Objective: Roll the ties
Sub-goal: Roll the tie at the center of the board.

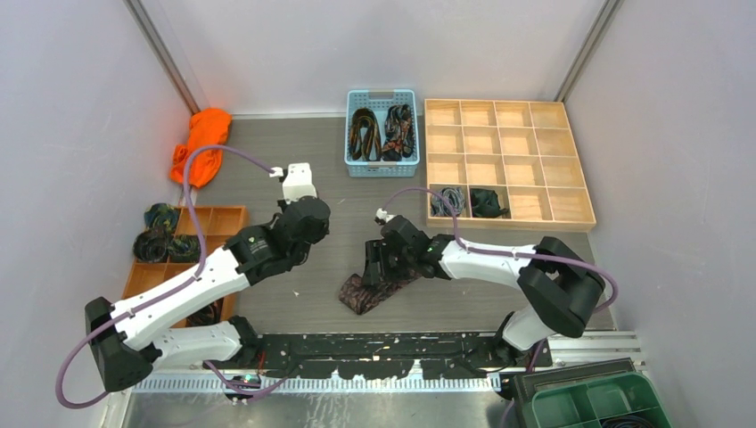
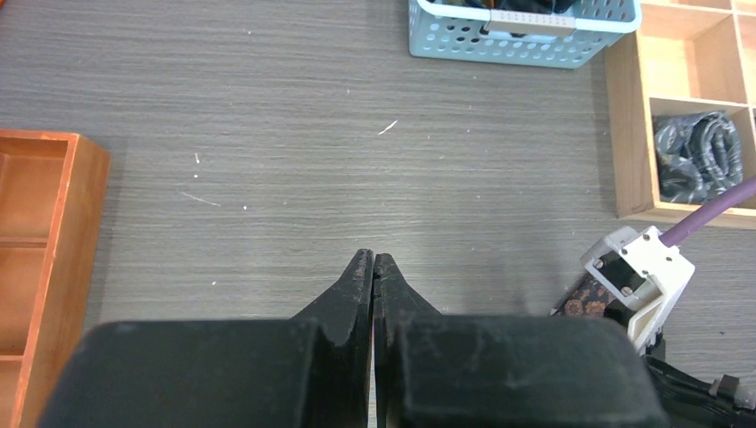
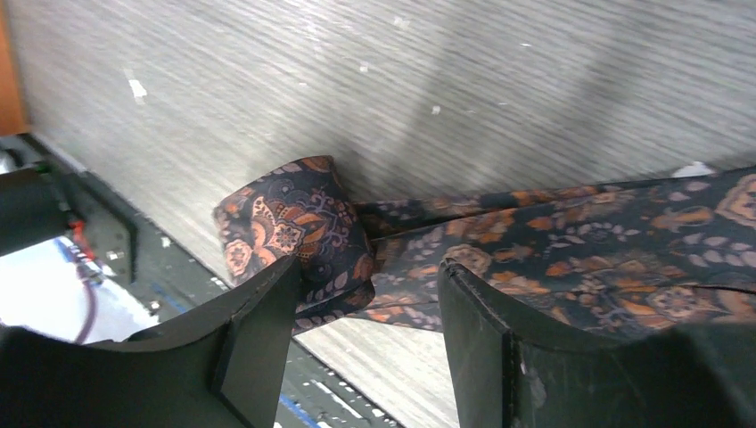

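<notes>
A dark paisley tie (image 1: 370, 287) with orange flowers lies on the table near the front edge. Its end is curled into a small roll (image 3: 294, 223), and the rest (image 3: 579, 232) stretches flat to the right. My right gripper (image 3: 370, 272) is low over it and open. The roll rests against the left finger (image 3: 258, 321), and nothing is clamped. My left gripper (image 2: 373, 260) is shut and empty, over bare table left of the tie (image 2: 584, 299). In the top view the left gripper (image 1: 301, 207) is mostly hidden under its wrist.
More ties fill a blue basket (image 1: 382, 168) at the back. A pale wooden grid tray (image 1: 508, 165) holds two coils (image 1: 448, 201). An orange wooden tray (image 1: 218, 214) with dark coils stands at the left, an orange cloth (image 1: 201, 143) behind it. A green bin (image 1: 597, 406) sits front right.
</notes>
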`<state>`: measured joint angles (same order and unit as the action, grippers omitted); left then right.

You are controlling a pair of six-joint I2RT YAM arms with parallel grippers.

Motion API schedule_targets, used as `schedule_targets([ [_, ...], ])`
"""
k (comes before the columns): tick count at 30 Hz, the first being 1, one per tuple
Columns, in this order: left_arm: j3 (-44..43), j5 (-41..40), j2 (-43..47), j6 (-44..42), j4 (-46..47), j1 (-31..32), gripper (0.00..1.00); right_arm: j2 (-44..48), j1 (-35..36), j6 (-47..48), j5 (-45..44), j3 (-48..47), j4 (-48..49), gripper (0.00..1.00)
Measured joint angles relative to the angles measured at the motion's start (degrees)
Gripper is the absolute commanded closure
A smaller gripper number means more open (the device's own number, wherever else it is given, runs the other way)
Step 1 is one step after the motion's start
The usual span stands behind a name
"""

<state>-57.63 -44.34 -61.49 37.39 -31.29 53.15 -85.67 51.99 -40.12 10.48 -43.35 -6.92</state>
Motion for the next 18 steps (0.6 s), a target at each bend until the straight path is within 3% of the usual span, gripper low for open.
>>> schedule_targets([
  [12, 4.8, -0.3, 2.4, 1.7, 0.0, 0.0, 1.00, -2.8, 0.0, 3.4, -11.7, -2.1, -6.1, 0.41],
  [18, 11.5, 5.6, -1.4, 5.7, 4.0, -1.4, 1.00, 1.0, 0.0, 4.0, -15.7, -1.8, -9.9, 0.41],
])
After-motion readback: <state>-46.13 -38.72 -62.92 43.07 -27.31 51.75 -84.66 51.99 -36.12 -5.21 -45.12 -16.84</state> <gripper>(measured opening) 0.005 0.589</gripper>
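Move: The folded-over roll at the tie's near end lies just by my right fingers, about 3 cm left of them, 2 cm back and 3 cm below. The tie's tail runs off some 7 cm to the right and 2 cm ahead of that hand. The grey tie in the wooden tray is roughly 15 cm right and 18 cm ahead of it. From my left hand the roll is about 6 cm right, 11 cm back and 21 cm below. I draw my open right hand about 5 cm to the right along the tie towards its tail, also going 2.5 cm forward. It first dips some 2.5 cm, then lifts a little, while the fingers tip more steeply down by around 15 degrees and drag the cloth. My left hand, still shut, drops about 8 cm, mostly late, closing on the roll and table. ##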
